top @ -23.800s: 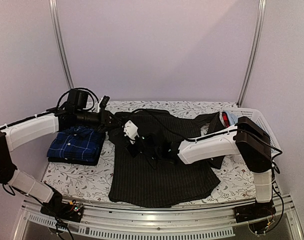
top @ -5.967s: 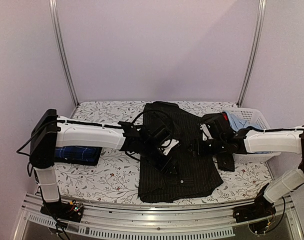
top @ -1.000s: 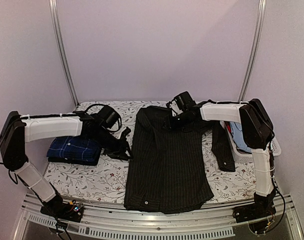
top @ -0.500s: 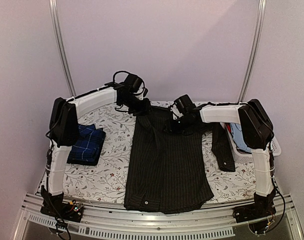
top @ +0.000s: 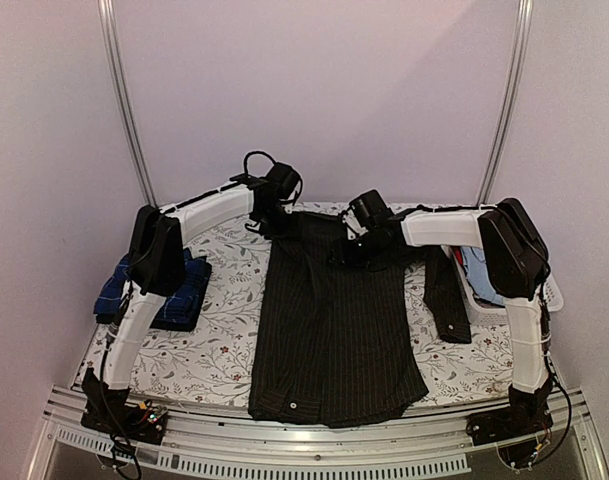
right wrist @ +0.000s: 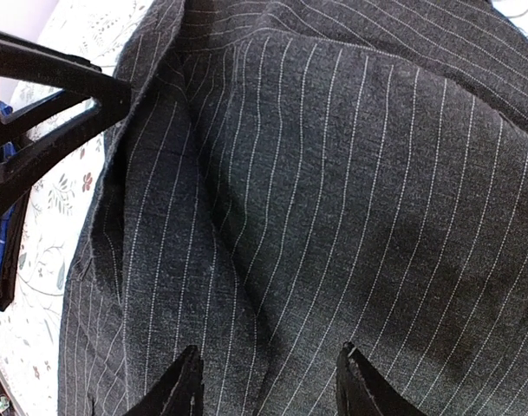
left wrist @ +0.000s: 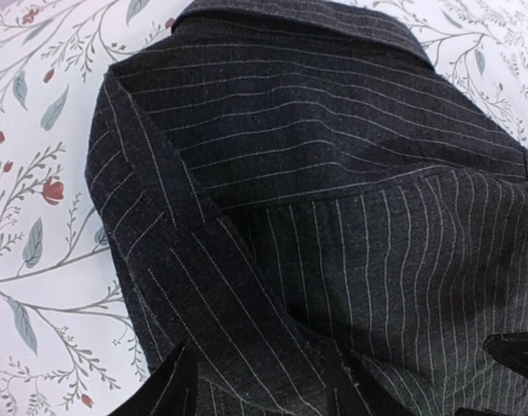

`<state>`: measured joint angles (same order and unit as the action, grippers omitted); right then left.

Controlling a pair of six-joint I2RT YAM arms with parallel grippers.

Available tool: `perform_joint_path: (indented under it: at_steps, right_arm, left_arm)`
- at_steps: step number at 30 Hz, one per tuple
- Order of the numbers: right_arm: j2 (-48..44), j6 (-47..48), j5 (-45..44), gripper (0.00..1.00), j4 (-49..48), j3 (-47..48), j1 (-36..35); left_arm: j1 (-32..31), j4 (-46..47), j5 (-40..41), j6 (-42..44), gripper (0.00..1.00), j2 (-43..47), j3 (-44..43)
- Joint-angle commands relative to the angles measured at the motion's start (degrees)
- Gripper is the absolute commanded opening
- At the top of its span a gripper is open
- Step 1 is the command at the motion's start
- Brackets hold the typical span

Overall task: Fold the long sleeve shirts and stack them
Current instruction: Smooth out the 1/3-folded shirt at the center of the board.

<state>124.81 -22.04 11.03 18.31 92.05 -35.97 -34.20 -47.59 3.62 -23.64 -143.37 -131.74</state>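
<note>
The black pinstriped long sleeve shirt (top: 334, 320) lies flat down the middle of the table, collar at the far end, one sleeve (top: 446, 295) trailing to the right. The navy check shirt (top: 189, 287) sits folded at the left, partly behind my left arm. My left gripper (top: 274, 222) hovers at the black shirt's far left shoulder, open over a folded edge of the cloth (left wrist: 203, 286). My right gripper (top: 349, 250) is beside it over the upper chest, open too, with pinstriped cloth (right wrist: 376, 173) lying under its spread fingers (right wrist: 187, 373). Neither pinches anything.
The table wears a floral cover (top: 214, 340). A white basket (top: 551, 292) with light blue cloth stands at the right edge, behind my right arm. In the right wrist view the left gripper's fingers (right wrist: 47, 95) appear at upper left, close by.
My left arm has come down from above the navy shirt to the black shirt's far left shoulder, and its jaws have spread. The right arm has moved to the upper chest and come lower.
</note>
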Motion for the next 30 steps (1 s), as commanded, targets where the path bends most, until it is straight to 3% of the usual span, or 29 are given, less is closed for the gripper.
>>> perform_joint_path:
  at_steps: [1,17,25,30]
  right_arm:
    - [-3.42,-0.87,-0.73,0.5,-1.21,-1.62,-0.07]
    - [-5.17,-1.28,-1.01,0.5,-2.09,-4.16,-0.07]
    - [-4.83,-1.32,-0.38,0.5,-2.77,-4.39,-0.1]
    - [-4.07,-1.42,0.84,0.5,-3.51,-4.12,-0.04]
  left_arm:
    - [-1.68,-0.83,3.41,1.68,0.5,-1.66,-3.29]
    - [-5.1,-2.5,10.21,2.34,0.34,-5.52,-5.97]
    - [-5.24,-1.97,11.73,2.08,0.07,-3.51,-5.92]
    - [-4.95,1.61,9.96,2.44,0.0,1.02,-2.37]
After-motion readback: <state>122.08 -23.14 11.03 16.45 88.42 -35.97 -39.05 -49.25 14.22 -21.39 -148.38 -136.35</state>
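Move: The fold's edge on the shirt's left third, near the left shoulder, lies just to the left hand's right by about 2 cm, 1 cm back and some 3 cm below its half-open fingers. The left shoulder corner is roughly 7 cm straight ahead of that hand; the collar is about 9 cm ahead and 7 cm to the right. From the right hand, the same edge is some 6 cm ahead, 10 cm to the left and 2 cm below. Rightward first, by about 2 cm and almost level, the left hand moves over the folded left third of the shirt, then sinks roughly 3 cm and draws back about 1 cm onto the fold's edge. The hand rolls some 10 degrees, left side rising, and the half-open fingers close fully, pinching the cloth at the edge. ##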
